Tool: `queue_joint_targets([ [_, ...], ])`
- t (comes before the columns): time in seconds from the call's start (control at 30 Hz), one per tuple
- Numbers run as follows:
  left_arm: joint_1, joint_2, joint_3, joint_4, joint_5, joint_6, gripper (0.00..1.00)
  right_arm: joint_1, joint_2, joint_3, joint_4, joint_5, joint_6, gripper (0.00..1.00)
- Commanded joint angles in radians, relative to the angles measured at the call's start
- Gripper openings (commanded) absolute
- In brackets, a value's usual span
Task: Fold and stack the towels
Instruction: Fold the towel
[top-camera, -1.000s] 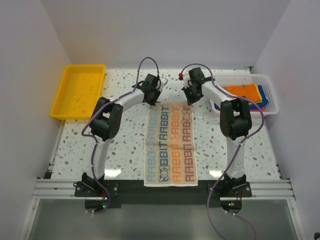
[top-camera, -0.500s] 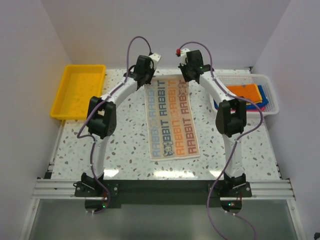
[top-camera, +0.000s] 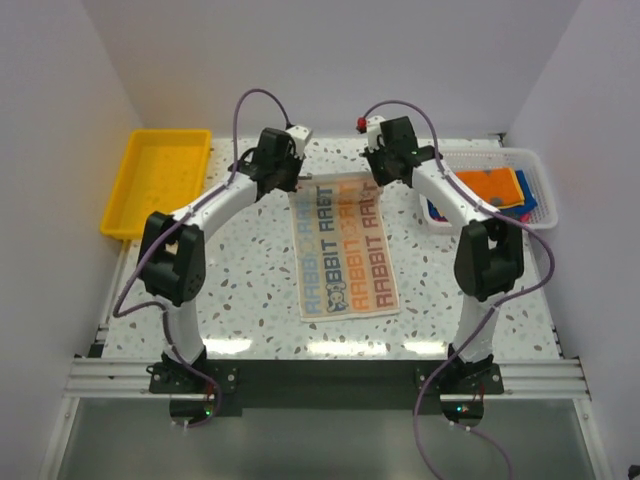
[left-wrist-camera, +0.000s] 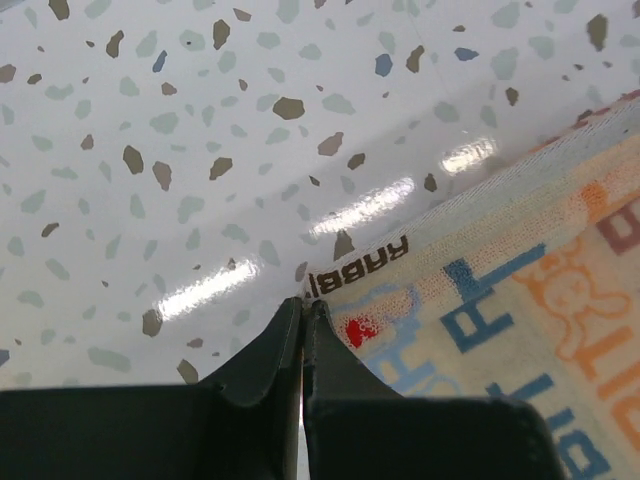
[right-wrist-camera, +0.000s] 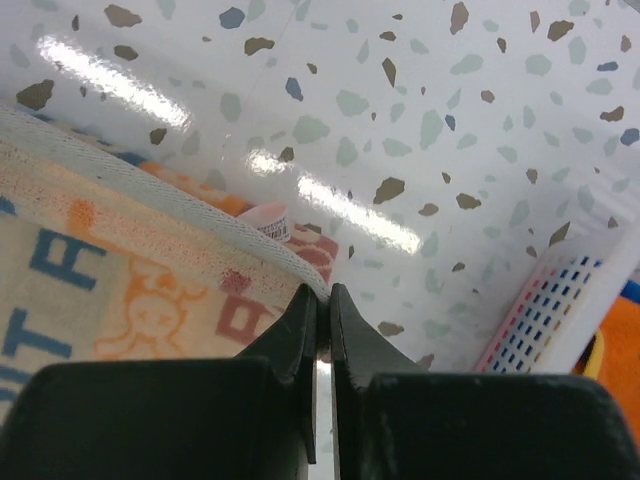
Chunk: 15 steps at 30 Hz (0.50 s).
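The orange-blue printed towel (top-camera: 344, 248) lies flat along the table's middle, its far edge lifted a little. My left gripper (top-camera: 287, 178) is shut on its far left corner (left-wrist-camera: 330, 290). My right gripper (top-camera: 383, 172) is shut on its far right corner (right-wrist-camera: 300, 262). An orange towel (top-camera: 487, 184) lies in the white mesh basket (top-camera: 535, 215) at the right, over blue and pink cloths (top-camera: 527, 196) that show only at their edges.
A yellow plastic tray (top-camera: 120, 195) sits at the far left of the table. The basket's mesh wall (right-wrist-camera: 560, 310) is close to the right of my right gripper. White walls enclose the speckled table (top-camera: 250, 290) on three sides.
Both grippers have carried the printed towel's far corners away from the arm bases toward the back. The towel slid with them, off the near edge onto the table's middle.
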<state>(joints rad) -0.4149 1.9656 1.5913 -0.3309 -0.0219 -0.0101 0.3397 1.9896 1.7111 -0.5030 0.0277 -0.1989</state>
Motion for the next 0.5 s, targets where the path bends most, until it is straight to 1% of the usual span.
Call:
queue_joint_targets([
  [0.0,0.010,-0.132,-0.079,-0.102,-0.067,-0.082,0.00,-0.031,-0.152,-0.048,-0.097,0.115,0.012,0.00],
  [0.03,0.001,-0.169,-0.103,-0.106,-0.064,-0.094,0.00,-0.028,-0.166,-0.062,-0.118,0.118,0.025,0.00],
  [0.07,-0.016,-0.187,-0.160,-0.106,-0.067,-0.108,0.00,-0.025,-0.199,-0.076,-0.137,0.123,0.048,0.00],
  [0.13,-0.033,-0.235,-0.209,-0.131,-0.067,-0.149,0.00,-0.011,-0.238,-0.129,-0.183,0.146,0.079,0.00],
  [0.27,-0.071,-0.310,-0.333,-0.171,-0.059,-0.240,0.00,0.007,-0.326,-0.212,-0.273,0.190,0.192,0.00],
  [0.37,-0.087,-0.375,-0.407,-0.175,-0.067,-0.277,0.00,0.009,-0.368,-0.278,-0.311,0.202,0.289,0.00],
  [0.47,-0.111,-0.425,-0.453,-0.195,-0.047,-0.326,0.00,0.018,-0.436,-0.363,-0.341,0.198,0.349,0.00],
])
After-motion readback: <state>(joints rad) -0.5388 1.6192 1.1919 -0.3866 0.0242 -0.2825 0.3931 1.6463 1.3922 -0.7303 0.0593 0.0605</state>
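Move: The left hand holds the towel's left end of the raised edge, and the right hand its right end. Its near edge, lying on the table, has its middle about 30 cm back and 15 cm to the right of the left hand, some 13 cm below. From the right hand that is about 30 cm back and 8 cm left, 14 cm below. The white basket lies roughly 36 cm to the right of the right hand and level with it; the yellow basket is some 43 cm to the left of the left hand, also level. Both shut grippers keep their pinch on the two ends of the towel's raised edge and carry it back together some 13 cm, over the part lying on the table and towards its near edge. The path arches, rising about 3 to 4 cm and then sinking to roughly the starting height, while both wrists tip the fingers about 10 degrees further down. ##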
